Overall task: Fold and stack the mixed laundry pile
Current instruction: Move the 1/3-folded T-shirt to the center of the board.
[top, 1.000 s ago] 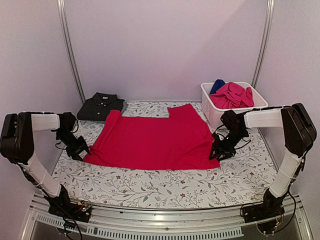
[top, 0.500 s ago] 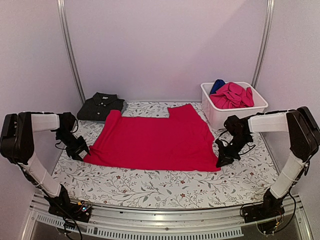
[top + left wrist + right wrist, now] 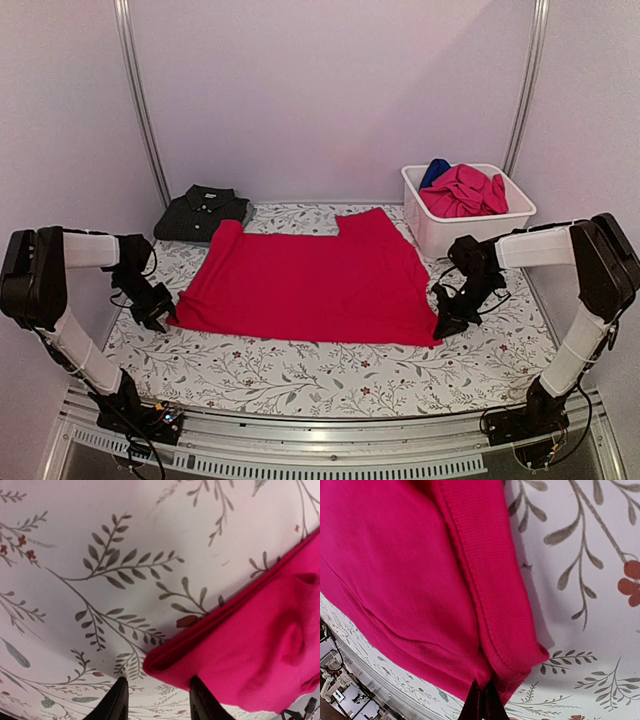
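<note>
A red tee point(image 3: 310, 280) lies spread flat in the middle of the floral cloth. My left gripper point(image 3: 158, 318) is low at its near-left corner. In the left wrist view the left gripper point(image 3: 159, 702) is open, and the folded corner of the tee point(image 3: 240, 645) reaches in beside the right fingertip point(image 3: 200, 700). My right gripper point(image 3: 443, 325) is at the near-right corner. Its wrist view shows the right gripper point(image 3: 481, 702) shut on the hem of the tee point(image 3: 420, 580). A folded dark polo point(image 3: 203, 212) rests at the back left.
A white tub point(image 3: 440, 228) stands at the back right, holding a magenta garment point(image 3: 465, 190) and a blue one point(image 3: 435, 170). The floral cloth point(image 3: 330, 370) covers the table. Pale walls close in the sides and back.
My right gripper moved onto the tee's near-right corner and shut on the hem. My left gripper slid a little nearer along the near-left corner, its jaws narrowing slightly.
</note>
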Available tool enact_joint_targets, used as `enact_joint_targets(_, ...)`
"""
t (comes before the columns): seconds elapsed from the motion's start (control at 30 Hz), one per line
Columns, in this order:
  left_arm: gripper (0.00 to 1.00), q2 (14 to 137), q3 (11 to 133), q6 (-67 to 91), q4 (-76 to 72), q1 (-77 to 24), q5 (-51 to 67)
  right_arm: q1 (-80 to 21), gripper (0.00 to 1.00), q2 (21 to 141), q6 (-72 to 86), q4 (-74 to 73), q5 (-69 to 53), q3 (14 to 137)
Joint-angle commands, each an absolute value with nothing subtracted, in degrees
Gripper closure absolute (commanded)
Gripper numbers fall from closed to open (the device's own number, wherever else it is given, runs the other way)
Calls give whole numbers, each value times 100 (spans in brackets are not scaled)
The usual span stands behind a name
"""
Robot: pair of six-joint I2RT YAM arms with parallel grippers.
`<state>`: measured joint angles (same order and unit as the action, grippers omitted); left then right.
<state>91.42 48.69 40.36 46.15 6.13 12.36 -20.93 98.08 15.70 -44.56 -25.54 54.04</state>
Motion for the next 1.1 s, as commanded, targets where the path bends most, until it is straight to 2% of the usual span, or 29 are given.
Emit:
enact_joint_targets(0.0,60,9204,4839,4210,4543,701,1090,-2086,100,9927,1570,-4399,-2431,5523)
enact_joint_targets(0.1,66,9245,4892,4234,4449,713,1010,-2089,100,9957,1541,-4416,-2385,5533)
enact_joint_targets(0.27,97,9292,4860,4323,4570,807,1055,-2088,100,9969,1462,-4526,-2365,5481)
enact_joint_targets(0.3,100,9227,4820,4358,4628,826,1080,-2084,100,9943,1458,-4549,-2364,5465)
enact_joint_targets(0.7,100,7731,4256,4910,5787,831,968,-2097,100,9168,1726,-5031,-2640,4790)
enact_joint_targets(1.07,100,7332,3771,4962,6188,739,1285,-2633,100,8241,2289,-5570,-3165,4393)
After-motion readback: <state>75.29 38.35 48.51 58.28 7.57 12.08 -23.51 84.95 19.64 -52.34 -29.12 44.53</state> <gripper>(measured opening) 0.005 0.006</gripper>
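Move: The red T-shirt's near left corner lies practically between the left hand's half-open fingers, about 1 cm ahead and 1 cm right of it, at table height. The dark folded shirt is some 30 cm ahead of that hand and 2 cm to its right. The right hand already pinches the near right corner; the bare strip of board it is drawn onto is centred roughly 8 cm straight back. The laundry bin stands some 33 cm ahead and 13 cm right of the right hand. Staying nearly in place at first, the left hand shuts its fingers on the T-shirt's near left corner while the right keeps its pinch and waits. Then both drag the near edge back towards the bases, the left starting first and going about 9 cm, the right some 7 cm, each rising a little, fingertips tilting slightly back; the left also turns a bit counter-clockwise. ##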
